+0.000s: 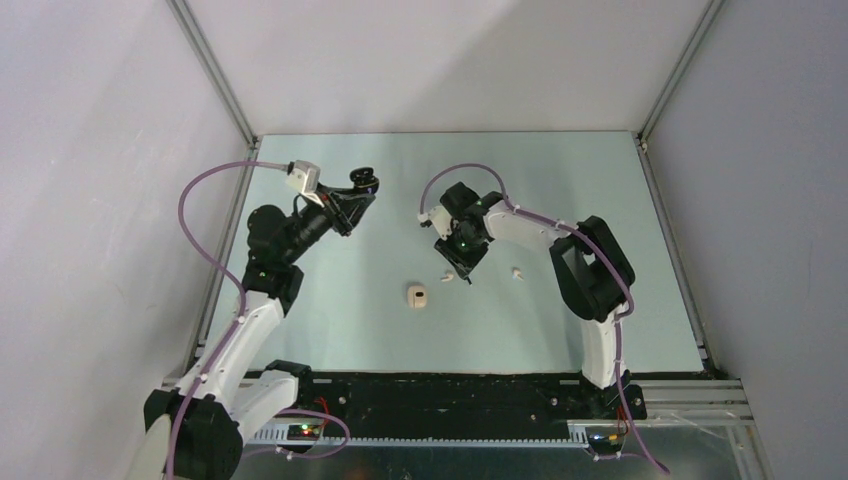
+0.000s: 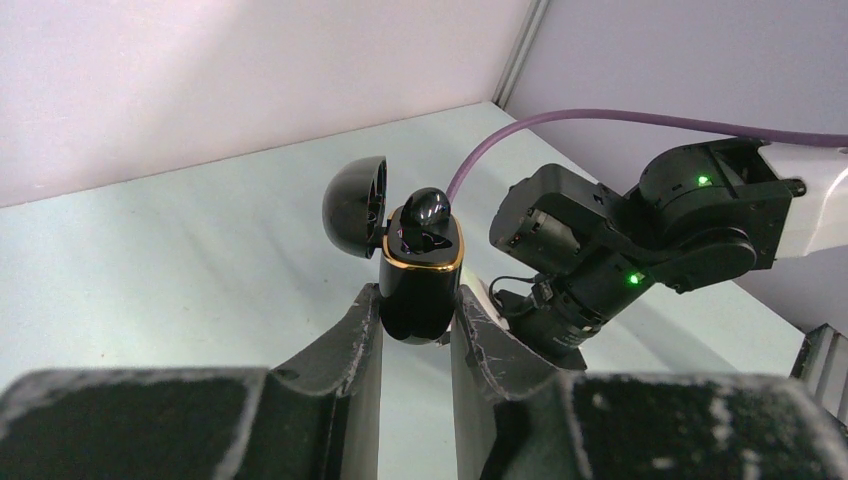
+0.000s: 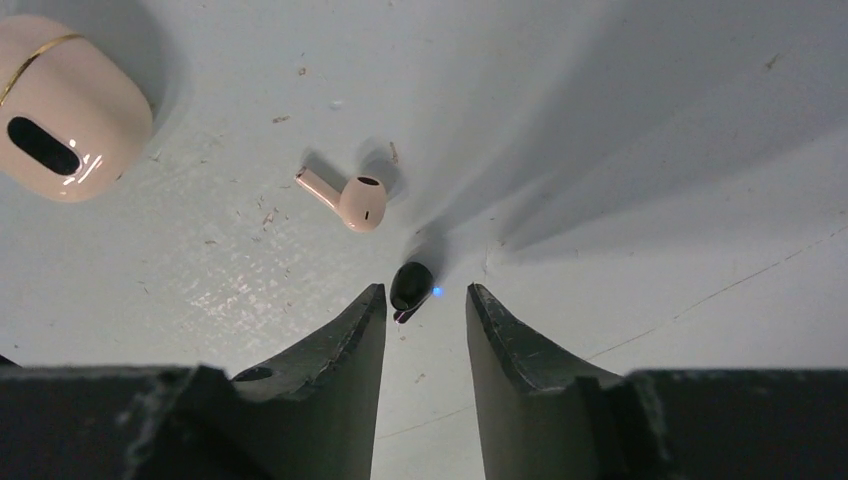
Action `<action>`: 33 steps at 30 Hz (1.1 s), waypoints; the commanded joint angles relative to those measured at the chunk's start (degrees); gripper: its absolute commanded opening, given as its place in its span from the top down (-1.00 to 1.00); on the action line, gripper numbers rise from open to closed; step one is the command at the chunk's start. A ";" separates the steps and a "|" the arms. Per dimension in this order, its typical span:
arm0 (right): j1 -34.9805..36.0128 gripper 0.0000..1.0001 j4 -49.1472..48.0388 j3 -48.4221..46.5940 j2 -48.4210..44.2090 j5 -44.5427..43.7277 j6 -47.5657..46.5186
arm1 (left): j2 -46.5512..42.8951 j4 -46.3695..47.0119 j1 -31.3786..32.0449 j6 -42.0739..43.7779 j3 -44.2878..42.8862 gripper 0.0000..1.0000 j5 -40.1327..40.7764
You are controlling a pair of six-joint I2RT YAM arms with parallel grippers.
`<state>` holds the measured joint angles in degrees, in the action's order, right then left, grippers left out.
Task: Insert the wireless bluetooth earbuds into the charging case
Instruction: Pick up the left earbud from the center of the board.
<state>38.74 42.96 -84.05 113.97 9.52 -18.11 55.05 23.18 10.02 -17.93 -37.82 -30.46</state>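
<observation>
My left gripper (image 2: 415, 300) is shut on a glossy black charging case (image 2: 420, 285) with a gold rim, held upright off the table. Its lid (image 2: 355, 205) is flipped open and one black earbud (image 2: 428, 208) sits in it. In the top view the case (image 1: 362, 182) is at the back left. My right gripper (image 3: 425, 295) points down at the table, open. A loose black earbud (image 3: 411, 285) with a blue light lies between its fingertips, close to the left finger (image 3: 365, 320). A cream earbud (image 3: 350, 198) lies just beyond.
A shut cream charging case (image 1: 417, 296) rests on the table (image 1: 330, 320) at centre, with one cream earbud (image 1: 447, 279) to its right. Another cream earbud (image 1: 517, 271) lies further right. The right arm (image 2: 640, 240) is close beside the held case.
</observation>
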 commanded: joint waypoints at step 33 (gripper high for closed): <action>-0.75 1.00 1.12 -2.78 0.55 0.94 5.87 | 0.41 1.45 -1.08 1.64 -0.12 1.00 -0.57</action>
<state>39.07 44.07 -85.25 116.71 9.19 -12.47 54.46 22.92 9.54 -17.50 -37.82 -30.33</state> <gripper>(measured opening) 0.041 0.280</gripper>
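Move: The black earbud lies almost right under my right fingertips, about 2 cm down and 1 cm back, with no real offset sideways. From this hand, a pink earbud is some 4 cm to the left and level in reach. The pink case is about 10 cm left and 5 cm back, and the other pink earbud some 10 cm right and 1 cm farther out. From my left hand, the black earbud lies roughly 18 cm right, 2 cm back and 28 cm below. I sink my right hand slowly, about 1.5 cm, fingers pointing nearly straight down over the black earbud and easing back about half a centimetre, with a slight clockwise turn of some 5 degrees. Once down I stop there and shut the part-open fingertips, pinching the earbud's dark body from both sides as the gripper's effort rises. ##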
